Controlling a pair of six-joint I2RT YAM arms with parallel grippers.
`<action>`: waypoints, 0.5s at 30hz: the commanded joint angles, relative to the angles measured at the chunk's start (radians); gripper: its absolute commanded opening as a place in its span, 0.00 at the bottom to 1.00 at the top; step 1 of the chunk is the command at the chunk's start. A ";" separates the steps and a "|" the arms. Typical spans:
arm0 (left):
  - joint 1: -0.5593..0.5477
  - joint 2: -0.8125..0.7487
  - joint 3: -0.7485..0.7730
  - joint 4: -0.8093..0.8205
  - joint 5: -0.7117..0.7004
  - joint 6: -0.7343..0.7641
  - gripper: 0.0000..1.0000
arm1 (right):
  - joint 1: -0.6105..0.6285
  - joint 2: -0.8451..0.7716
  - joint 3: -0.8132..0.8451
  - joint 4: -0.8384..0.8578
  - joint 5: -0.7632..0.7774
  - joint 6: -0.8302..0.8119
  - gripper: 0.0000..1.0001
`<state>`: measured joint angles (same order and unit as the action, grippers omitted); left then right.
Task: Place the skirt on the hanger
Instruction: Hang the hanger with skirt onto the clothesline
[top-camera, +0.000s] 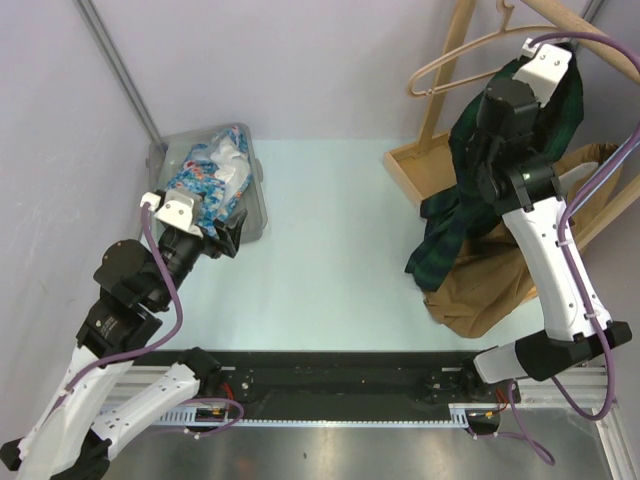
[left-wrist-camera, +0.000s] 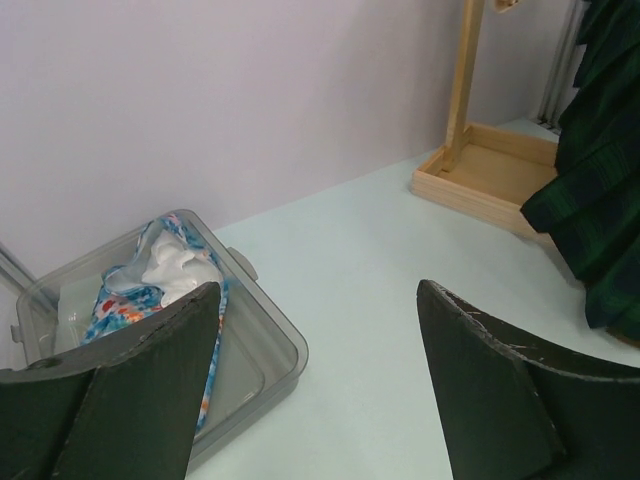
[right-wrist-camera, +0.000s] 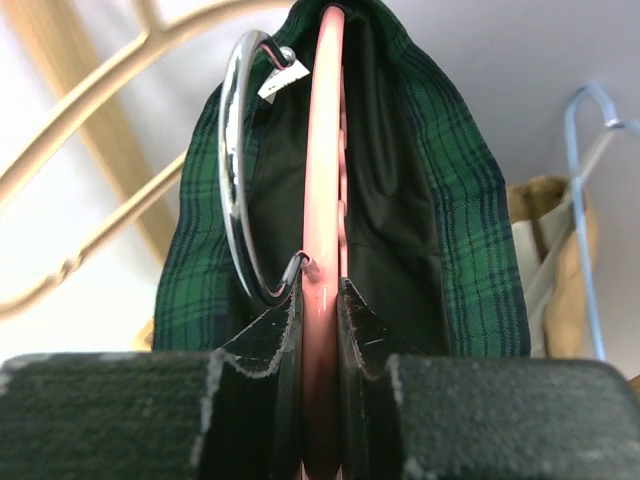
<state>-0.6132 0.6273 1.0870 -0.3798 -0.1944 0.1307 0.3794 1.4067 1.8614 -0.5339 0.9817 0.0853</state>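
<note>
The green plaid skirt (right-wrist-camera: 470, 200) is draped over a pink hanger (right-wrist-camera: 322, 150) whose metal hook (right-wrist-camera: 232, 170) curves to the left. My right gripper (right-wrist-camera: 320, 290) is shut on the hanger's pink bar just below the hook. In the top view that gripper (top-camera: 560, 50) is raised by the rack at the back right, and the skirt (top-camera: 455, 225) hangs from it down to the table. The skirt (left-wrist-camera: 600, 200) also shows at the right edge of the left wrist view. My left gripper (top-camera: 228, 232) (left-wrist-camera: 318, 292) is open and holds nothing, beside the bin.
A grey see-through bin (top-camera: 258, 215) (left-wrist-camera: 280, 340) with floral cloth (top-camera: 205, 175) sits at the back left. A wooden rack base (top-camera: 410, 165) (left-wrist-camera: 480, 180) stands back right, with a beige hanger (top-camera: 450, 55) above. Brown cloth (top-camera: 485, 290) lies under the skirt. A blue wire hanger (right-wrist-camera: 575, 200) hangs right.
</note>
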 joint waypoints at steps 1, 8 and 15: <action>0.003 -0.001 0.036 0.001 0.026 -0.019 0.83 | -0.057 0.011 0.111 0.207 0.095 -0.070 0.00; 0.003 0.000 0.036 -0.004 0.029 -0.031 0.83 | -0.171 0.049 0.151 0.141 0.035 0.022 0.00; 0.003 -0.001 0.039 -0.004 0.027 -0.036 0.83 | -0.263 0.087 0.165 0.081 -0.060 0.100 0.00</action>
<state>-0.6128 0.6273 1.0885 -0.3920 -0.1783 0.1188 0.1551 1.4963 1.9640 -0.5247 0.9592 0.1158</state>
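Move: The pink hanger with the skirt is already pinched in my right hand. The clothesline pole I take it to lies about 6 cm ahead, 9 cm to the right and 8 cm higher. The wooden hanger is some 14 cm ahead and 12 cm left, slightly above; the blue hanger is about 12 cm right, 2 cm back and a little lower. From my idle left hand that stretch of pole is roughly 59 cm right, 20 cm ahead and 15 cm up. I sweep my right hand about 7 cm to the right towards the clothesline pole, away from the wooden hanger, drifting slightly forward and turning some 10 degrees clockwise. The hand rises a couple of centimetres at first, then eases down about one. The fingers keep their pinch on the pink hanger, its metal hook standing up. ##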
